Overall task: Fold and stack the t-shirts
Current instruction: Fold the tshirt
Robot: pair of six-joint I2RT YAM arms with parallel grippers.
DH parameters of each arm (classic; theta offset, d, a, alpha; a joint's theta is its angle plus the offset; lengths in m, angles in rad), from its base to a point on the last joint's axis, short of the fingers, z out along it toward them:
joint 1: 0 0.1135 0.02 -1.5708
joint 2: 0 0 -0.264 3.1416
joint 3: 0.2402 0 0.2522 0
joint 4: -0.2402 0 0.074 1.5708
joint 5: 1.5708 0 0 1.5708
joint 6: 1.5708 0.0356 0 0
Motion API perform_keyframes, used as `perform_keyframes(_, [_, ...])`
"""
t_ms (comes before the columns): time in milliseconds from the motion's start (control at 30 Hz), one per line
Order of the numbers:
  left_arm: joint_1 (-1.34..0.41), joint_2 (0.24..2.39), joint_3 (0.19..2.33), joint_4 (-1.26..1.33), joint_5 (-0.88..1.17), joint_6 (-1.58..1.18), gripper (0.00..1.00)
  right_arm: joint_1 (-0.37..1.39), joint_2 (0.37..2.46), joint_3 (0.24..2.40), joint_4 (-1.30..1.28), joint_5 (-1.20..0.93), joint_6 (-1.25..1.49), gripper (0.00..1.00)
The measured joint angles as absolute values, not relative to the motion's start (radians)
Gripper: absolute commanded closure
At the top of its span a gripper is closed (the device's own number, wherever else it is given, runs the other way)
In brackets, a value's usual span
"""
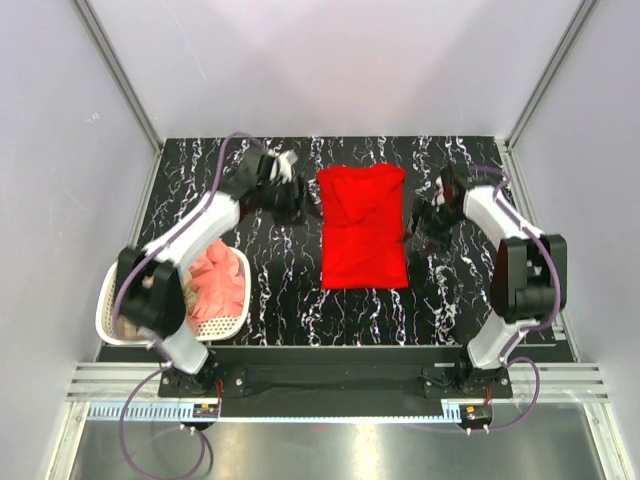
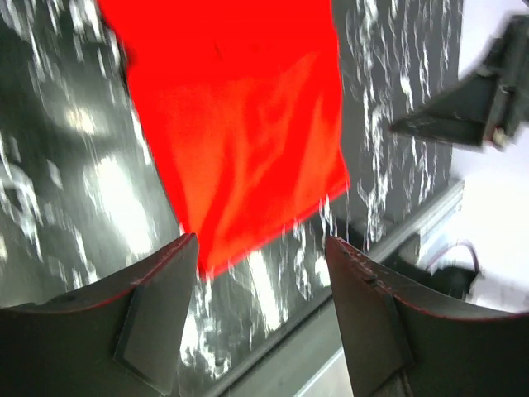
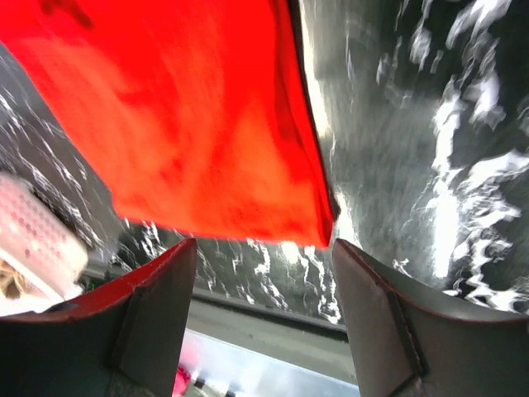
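Note:
A bright red t-shirt (image 1: 362, 227) lies folded into a long rectangle in the middle of the black marbled table (image 1: 270, 290). My left gripper (image 1: 297, 197) hovers just off its upper left edge, open, nothing between the fingers. In the left wrist view the red t-shirt (image 2: 240, 124) lies beyond the spread fingertips (image 2: 178, 256). My right gripper (image 1: 417, 222) stands beside the shirt's right edge, open and empty. The right wrist view shows the red t-shirt (image 3: 182, 116) just past its fingers (image 3: 355, 265). A salmon-pink t-shirt (image 1: 220, 282) is bunched in the basket.
A white perforated laundry basket (image 1: 108, 300) sits at the table's near left edge, under the left arm's elbow; the basket's corner (image 3: 33, 240) shows in the right wrist view. White walls and aluminium posts enclose the table on three sides.

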State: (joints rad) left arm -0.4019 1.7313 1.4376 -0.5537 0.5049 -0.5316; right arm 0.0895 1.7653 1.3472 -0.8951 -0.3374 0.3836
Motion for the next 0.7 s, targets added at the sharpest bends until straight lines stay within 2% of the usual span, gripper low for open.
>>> perform_keyframes(133, [-0.437, 1.528, 1.137, -0.489, 0.527, -0.577, 0.32, 0.089, 1.683, 1.144, -0.844, -0.395, 0.39, 0.27])
perform_keyframes(267, [-0.5, 1.528, 0.952, -0.44, 0.52, -0.668, 0.33, 0.089, 1.674, 1.01, -0.8, -0.426, 0.407, 0.27])
perform_keyframes(700, [-0.554, 1.586, 0.849, -0.343, 0.433, -1.01, 0.35, 0.084, 1.657, 0.891, -0.666, -0.439, 0.508, 0.3])
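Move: The red t-shirt's near left corner lies about 13 cm back from the left hand, 2 cm to its right and 16 cm below. Its near right corner is some 10 cm back from the right hand, 4 cm to its left and 8 cm down. From the left hand, the shirt's far edge is centred 24 cm ahead and 10 cm right, and the pink cloth in the basket is 12 cm back and 23 cm left, both well below. Swing both open grippers back along the t-shirt's sides and down to its near corners, easing off as they arrive. Bring the left about 13 cm back and 12 cm down, tipping its fingers some 25 degrees back towards the base and turning it slightly counter-clockwise. Draw the right back 9 cm and down 7, with a small tilt; keep both open, not yet pinching. ##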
